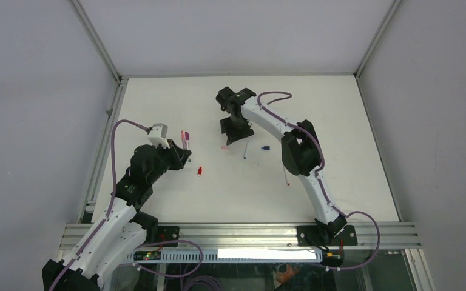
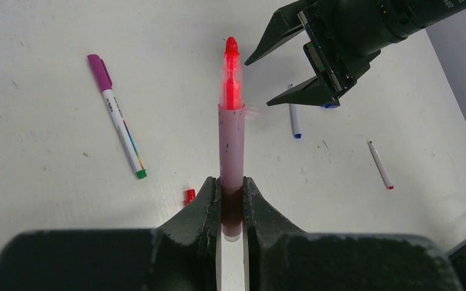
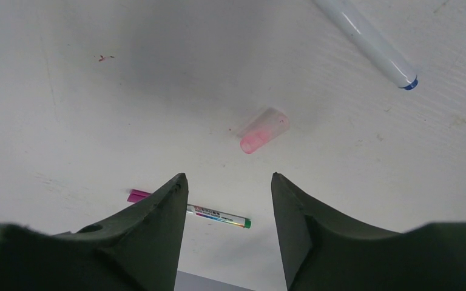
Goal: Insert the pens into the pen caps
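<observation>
My left gripper (image 2: pixel 232 188) is shut on the lower end of a pale pink pen (image 2: pixel 232 139) with a bare red tip, held above the table. My right gripper (image 3: pixel 229 179) stands open just above a pale pink cap (image 3: pixel 264 130) lying on the table (image 1: pixel 315 109), with nothing between its fingers. In the left wrist view the right gripper (image 2: pixel 258 83) hangs just right of the held pen's tip. A red cap (image 2: pixel 189 196) lies beside the left fingers. A blue cap (image 1: pixel 265 147) sits right of the right gripper (image 1: pixel 236 134).
In the left wrist view a white pen with a magenta cap (image 2: pixel 116 115) lies left of the held pen. A white pen with a blue tip (image 2: pixel 294 118) and a thin white pen with a red tip (image 2: pixel 380 165) lie to the right. Metal rails edge the table.
</observation>
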{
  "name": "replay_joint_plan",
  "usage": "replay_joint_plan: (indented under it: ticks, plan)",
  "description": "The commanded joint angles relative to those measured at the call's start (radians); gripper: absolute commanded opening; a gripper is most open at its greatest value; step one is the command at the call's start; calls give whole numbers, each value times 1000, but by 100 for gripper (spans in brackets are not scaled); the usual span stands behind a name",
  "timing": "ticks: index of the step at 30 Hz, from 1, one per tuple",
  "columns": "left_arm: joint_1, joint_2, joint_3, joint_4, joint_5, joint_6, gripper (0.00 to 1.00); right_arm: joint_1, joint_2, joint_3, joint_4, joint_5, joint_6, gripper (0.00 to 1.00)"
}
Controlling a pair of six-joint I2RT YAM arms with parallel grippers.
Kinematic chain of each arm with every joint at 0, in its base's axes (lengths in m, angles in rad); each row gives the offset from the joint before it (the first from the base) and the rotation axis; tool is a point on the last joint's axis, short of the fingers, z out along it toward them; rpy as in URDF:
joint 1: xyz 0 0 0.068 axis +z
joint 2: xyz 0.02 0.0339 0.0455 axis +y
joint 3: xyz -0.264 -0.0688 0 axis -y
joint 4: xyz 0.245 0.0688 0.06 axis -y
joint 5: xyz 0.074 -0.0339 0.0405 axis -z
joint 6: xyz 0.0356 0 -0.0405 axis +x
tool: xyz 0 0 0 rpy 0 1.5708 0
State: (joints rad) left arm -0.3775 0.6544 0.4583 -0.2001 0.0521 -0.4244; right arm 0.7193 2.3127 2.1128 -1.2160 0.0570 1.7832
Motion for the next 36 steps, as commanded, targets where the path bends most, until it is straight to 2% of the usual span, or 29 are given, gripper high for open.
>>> replay_joint_plan:
  ticks: [1, 10, 20, 22, 27, 33, 36]
  plan:
    - [12, -5, 8, 8, -16, 21, 0, 11, -32, -6, -24, -13, 55, 56]
    - [13, -13, 3, -1, -18, 18, 0, 11, -68, -169, 79, -40, 104, 51]
    - [13, 7, 6, 0, -28, 26, 0, -4, -36, -190, 137, -63, 107, 48]
    - [12, 11, 8, -1, -30, 28, 0, -4, -29, -188, 131, -85, 105, 39]
    - [12, 10, 6, -2, -37, 31, 0, -10, -27, -196, 119, -109, 93, 2]
    - [12, 9, 5, -4, -39, 36, 0, -12, -39, -197, 116, -107, 43, 0]
    - [12, 7, 1, 0, -32, 43, 0, -14, -106, -237, 181, -5, -60, 0]
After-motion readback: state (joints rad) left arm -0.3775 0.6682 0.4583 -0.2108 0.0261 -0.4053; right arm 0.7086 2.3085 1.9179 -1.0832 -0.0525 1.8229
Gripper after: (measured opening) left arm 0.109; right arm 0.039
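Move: The small pink cap lies on the table about 5 cm below the right hand's open fingers and some 2 cm back towards the base, not noticeably to either side. From the cap, the blue pen lies about 8 cm to the right and 1 cm nearer the base, the purple marker some 13 cm to the left and level with it. From the left hand, the pink cap is roughly 9 cm ahead, 10 cm to the right and 13 cm below. The pink cap is what the right hand drops onto: the hand sinks about 5 cm while drawing back some 3 cm, tilting slightly, then eases about 1 cm forward and left at that low height. There the half-open fingers shut and pinch the cap between their tips, while the left hand stays put and keeps its grip on the red pen. ##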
